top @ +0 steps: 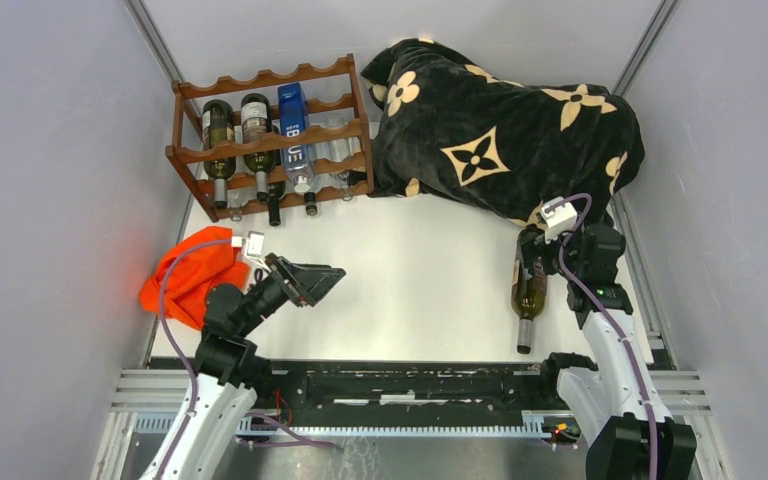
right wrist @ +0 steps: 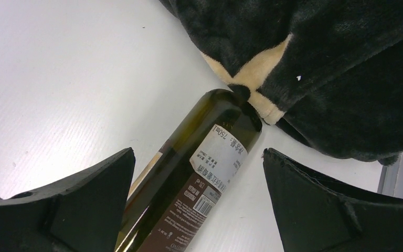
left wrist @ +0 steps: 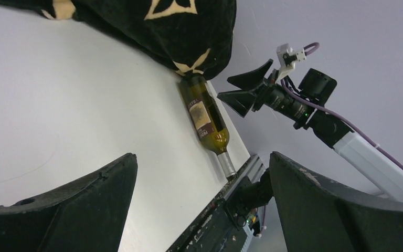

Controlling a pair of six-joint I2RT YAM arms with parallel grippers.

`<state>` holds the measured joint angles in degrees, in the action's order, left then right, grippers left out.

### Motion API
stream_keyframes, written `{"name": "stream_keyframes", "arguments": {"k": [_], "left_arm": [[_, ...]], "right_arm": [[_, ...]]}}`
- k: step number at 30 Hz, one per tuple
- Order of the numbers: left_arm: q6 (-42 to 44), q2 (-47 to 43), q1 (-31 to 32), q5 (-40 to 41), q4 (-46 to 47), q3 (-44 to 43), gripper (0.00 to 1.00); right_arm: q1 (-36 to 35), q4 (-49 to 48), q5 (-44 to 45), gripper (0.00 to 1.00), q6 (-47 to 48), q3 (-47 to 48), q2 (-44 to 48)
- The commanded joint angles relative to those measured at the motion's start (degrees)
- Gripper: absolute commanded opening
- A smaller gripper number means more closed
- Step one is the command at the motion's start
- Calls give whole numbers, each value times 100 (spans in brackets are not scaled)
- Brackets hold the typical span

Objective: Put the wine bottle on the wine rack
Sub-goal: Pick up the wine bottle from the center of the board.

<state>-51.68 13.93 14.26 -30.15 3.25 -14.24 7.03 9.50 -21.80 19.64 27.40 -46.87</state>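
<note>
The wine bottle is dark green with a brown label. It lies on the white table at the right, neck toward the near edge, base against the black blanket. My right gripper hovers over the base end. In the right wrist view its open gripper straddles the bottle, with table showing on both sides of the glass. My left gripper is open and holds nothing at left-centre, pointing right. Its view shows the bottle and the right gripper beyond the open gripper. The wine rack stands at the back left.
The rack holds several bottles, a blue one among them. The black blanket with tan flower prints is heaped at the back right. An orange cloth lies at the left edge. Grey walls close in both sides.
</note>
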Motion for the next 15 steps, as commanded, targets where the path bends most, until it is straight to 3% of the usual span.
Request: {"name": "stream_keyframes", "arguments": {"k": [1,9,15], "left_arm": [[-185,473,576,96,901,42,100],[1137,2129,3969,2634,1042,-685,100],[1279,3271,4704,2998,1711,-831,100]], "right_arm": [[27,-368,93,98,79,-29,11],[32,-418,260,98,305,-168,92],[40,-392,56,98,564,-284,183]]}}
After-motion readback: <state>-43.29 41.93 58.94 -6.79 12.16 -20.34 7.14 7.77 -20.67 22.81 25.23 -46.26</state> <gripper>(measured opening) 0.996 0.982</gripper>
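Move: The wine bottle lies flat below the right hand, its middle about 7 cm back, 1 cm to the left and some 8 cm down; its base end reaches forward under the open fingers. The dark pillow's middle is roughly 25 cm ahead of that hand and 5 cm left, its near edge meeting the bottle's base. From the left hand the bottle is about 43 cm right, 4 cm ahead and 18 cm lower. Empty left hand sweeps about 12 cm right, 7 back; open right hand eases down 1 cm towards the bottle. ##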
